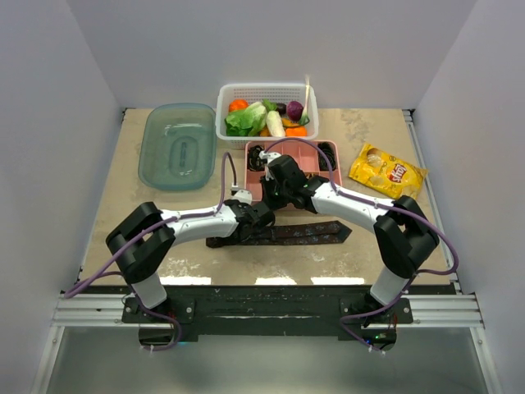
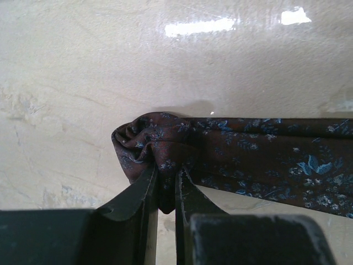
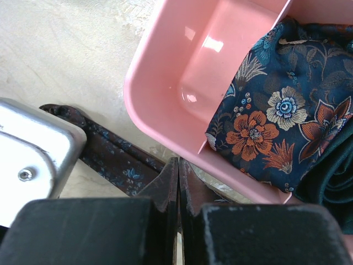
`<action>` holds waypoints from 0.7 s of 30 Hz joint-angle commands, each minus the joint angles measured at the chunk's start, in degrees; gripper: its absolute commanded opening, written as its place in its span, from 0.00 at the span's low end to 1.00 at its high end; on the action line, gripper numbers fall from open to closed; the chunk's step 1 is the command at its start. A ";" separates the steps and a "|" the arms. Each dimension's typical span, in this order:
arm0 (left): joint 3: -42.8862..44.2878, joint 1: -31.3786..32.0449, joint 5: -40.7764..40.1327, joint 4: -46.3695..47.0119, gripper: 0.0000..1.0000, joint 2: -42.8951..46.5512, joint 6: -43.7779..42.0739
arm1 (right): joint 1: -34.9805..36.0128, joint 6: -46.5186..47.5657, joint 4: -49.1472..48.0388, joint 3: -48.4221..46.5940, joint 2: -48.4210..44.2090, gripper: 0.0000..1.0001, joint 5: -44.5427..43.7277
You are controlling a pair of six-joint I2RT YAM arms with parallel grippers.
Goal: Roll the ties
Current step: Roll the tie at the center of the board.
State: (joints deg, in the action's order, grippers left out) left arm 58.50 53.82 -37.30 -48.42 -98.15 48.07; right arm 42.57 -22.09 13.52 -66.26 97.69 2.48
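A dark brown-maroon tie (image 1: 303,233) with a small blue flower pattern lies flat across the table's front middle, pointed end to the right. My left gripper (image 2: 165,185) is shut on its bunched, folded left end (image 2: 151,144), with fabric pinched between the fingers (image 2: 144,190); it also shows in the top view (image 1: 259,222). My right gripper (image 3: 178,164) is shut with nothing between its fingertips. It hovers over the tie's far edge (image 3: 113,157), beside the pink tray (image 3: 165,118), and shows in the top view (image 1: 276,195).
The pink divided tray (image 1: 305,156) holds a rolled navy floral tie (image 3: 281,105), a dark green one (image 3: 331,182) and black coils (image 1: 257,156). Behind it stands a white basket of vegetables (image 1: 267,111), to its left a teal lidded container (image 1: 178,146) and to its right a yellow chip bag (image 1: 387,171).
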 commanded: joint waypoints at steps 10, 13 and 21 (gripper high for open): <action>-2.25 0.41 10.67 11.25 0.53 2.96 -2.55 | -0.64 0.03 -1.13 -0.27 -1.54 0.00 0.95; -2.34 0.32 11.37 11.60 0.62 4.45 -3.07 | -0.73 0.03 -1.13 -0.45 -1.10 0.00 1.21; -3.83 -3.80 17.78 15.73 0.68 13.24 -5.09 | -0.73 1.08 -1.48 -1.15 -1.54 0.00 2.18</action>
State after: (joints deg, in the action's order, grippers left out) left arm 55.75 53.06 -24.27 -37.41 -90.80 43.83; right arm 42.28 -21.93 13.47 -66.24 97.69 4.03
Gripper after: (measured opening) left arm 0.670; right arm 0.007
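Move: The left hand still pinches the edge of the brown tie's roll, whose middle is about 1 cm ahead, 1 cm left and 1 cm below. The flat tie's pointed tip is some 34 cm to its right, about level with it; the pink box's middle lies roughly 15 cm ahead and 19 cm right. From the idle right hand, the roll is about 11 cm back, 13 cm left and 8 cm lower. The left hand sweeps about 5 cm right along the tie, opening to release the roll, fingers swinging rightward roughly 20 degrees. ##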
